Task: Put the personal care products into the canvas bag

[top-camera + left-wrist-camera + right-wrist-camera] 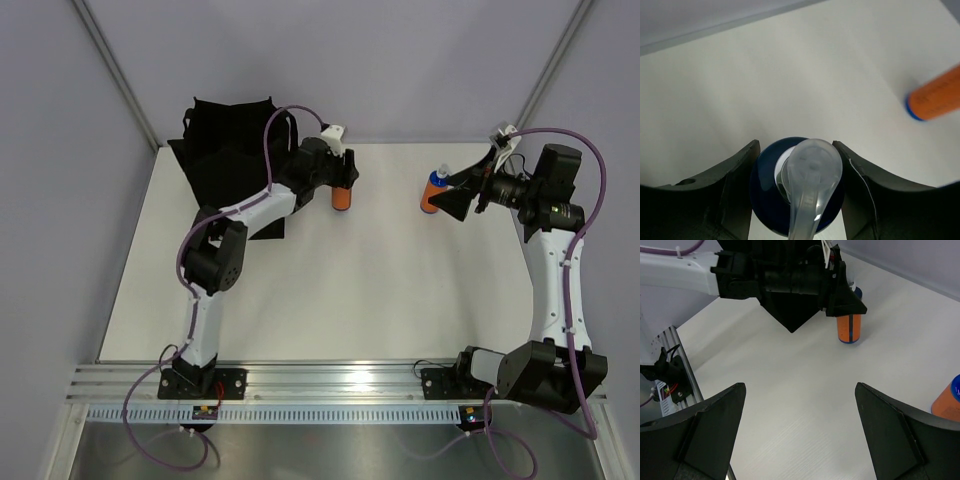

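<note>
The black canvas bag (232, 140) stands open at the far left of the table. My left gripper (345, 178) is shut on the blue top of an orange bottle (342, 198) that stands upright just right of the bag. In the left wrist view my fingers (735, 185) press both sides of its blue cap (765, 195) under a clear pump head. A second orange bottle (433, 190) stands to the right, also seen in the left wrist view (935, 95). My right gripper (455, 200) is open and empty beside it. The other bottles are out of sight.
The table (330, 290) is white with grey walls behind it. A metal rail (330, 385) runs along the near edge by both arm bases. In the right wrist view the left arm (690, 270) and held bottle (849, 327) lie ahead, and the second bottle (947, 402) is at the right edge.
</note>
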Available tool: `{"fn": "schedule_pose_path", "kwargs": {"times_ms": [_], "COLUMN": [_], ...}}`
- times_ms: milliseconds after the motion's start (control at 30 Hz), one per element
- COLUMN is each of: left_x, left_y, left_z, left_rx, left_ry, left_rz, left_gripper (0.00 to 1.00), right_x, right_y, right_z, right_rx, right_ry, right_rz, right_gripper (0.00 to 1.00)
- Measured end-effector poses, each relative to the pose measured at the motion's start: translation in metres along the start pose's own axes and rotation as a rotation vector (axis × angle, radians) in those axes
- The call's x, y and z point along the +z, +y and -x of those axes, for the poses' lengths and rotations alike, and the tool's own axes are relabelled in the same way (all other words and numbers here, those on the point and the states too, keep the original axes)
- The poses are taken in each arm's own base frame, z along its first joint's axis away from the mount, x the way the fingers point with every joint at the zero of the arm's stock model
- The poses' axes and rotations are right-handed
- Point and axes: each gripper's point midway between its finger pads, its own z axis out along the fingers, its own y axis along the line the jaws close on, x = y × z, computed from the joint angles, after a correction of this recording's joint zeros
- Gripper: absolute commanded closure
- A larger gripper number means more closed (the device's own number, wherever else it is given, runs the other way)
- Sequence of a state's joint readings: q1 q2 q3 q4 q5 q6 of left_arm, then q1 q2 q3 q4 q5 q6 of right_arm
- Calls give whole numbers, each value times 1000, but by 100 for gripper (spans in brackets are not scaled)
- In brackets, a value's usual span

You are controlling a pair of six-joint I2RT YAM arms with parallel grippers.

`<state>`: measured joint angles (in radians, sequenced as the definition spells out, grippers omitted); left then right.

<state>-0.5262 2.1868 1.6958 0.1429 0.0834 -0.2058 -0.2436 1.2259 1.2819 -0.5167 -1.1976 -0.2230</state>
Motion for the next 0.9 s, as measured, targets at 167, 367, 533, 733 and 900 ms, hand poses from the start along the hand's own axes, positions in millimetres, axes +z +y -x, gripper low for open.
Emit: {"fn": "schedule_pose_path", "kwargs": {"times_ms": [167, 367, 533, 733, 900], "left_x": [-50, -142, -206, -248, -263], "left_y": [-61, -69, -31, 45, 112], "left_z": [51, 159, 223, 253, 252], "left_rx": [-9, -80, -89, -96, -129], "left_ry": [-22, -203, -351, -439, -453], "left_rz": [-181, -280, -238, -67, 93], "left_gripper": [100, 100, 100, 100, 100], "right_x": [0, 0, 1, 2, 3], "right_y": [0, -1, -3, -7, -13], "right_z": [-1, -5, -7, -9, -12], "right_rx": [-1, 9, 7, 11, 20], "right_ry": [1, 5, 8, 12, 20], "right_rz": [-1, -4, -10, -11, -24], "right_gripper": [1, 0, 0, 1, 1]}}
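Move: Some 22 cm to the left hand's left and nearly level with it front to back is the canvas bag's opening, its rim about 14 cm higher than the hand, which already holds an orange bottle. The bag's right handle stands nearer, some 11 cm to the left. The other orange bottle is about 23 cm to the hand's right, at much the same reach. From the right hand, the opening lies some 20 cm ahead and 41 cm left, slightly lower. Lifting the held orange bottle about 30 cm, the left hand first draws back some 8 cm, then sweeps left about 25 cm and eases forward a little, to over the canvas bag's opening. The fingers tip up from slanting down to nearly level, by some 20 degrees, and keep their grip just below the pump. ##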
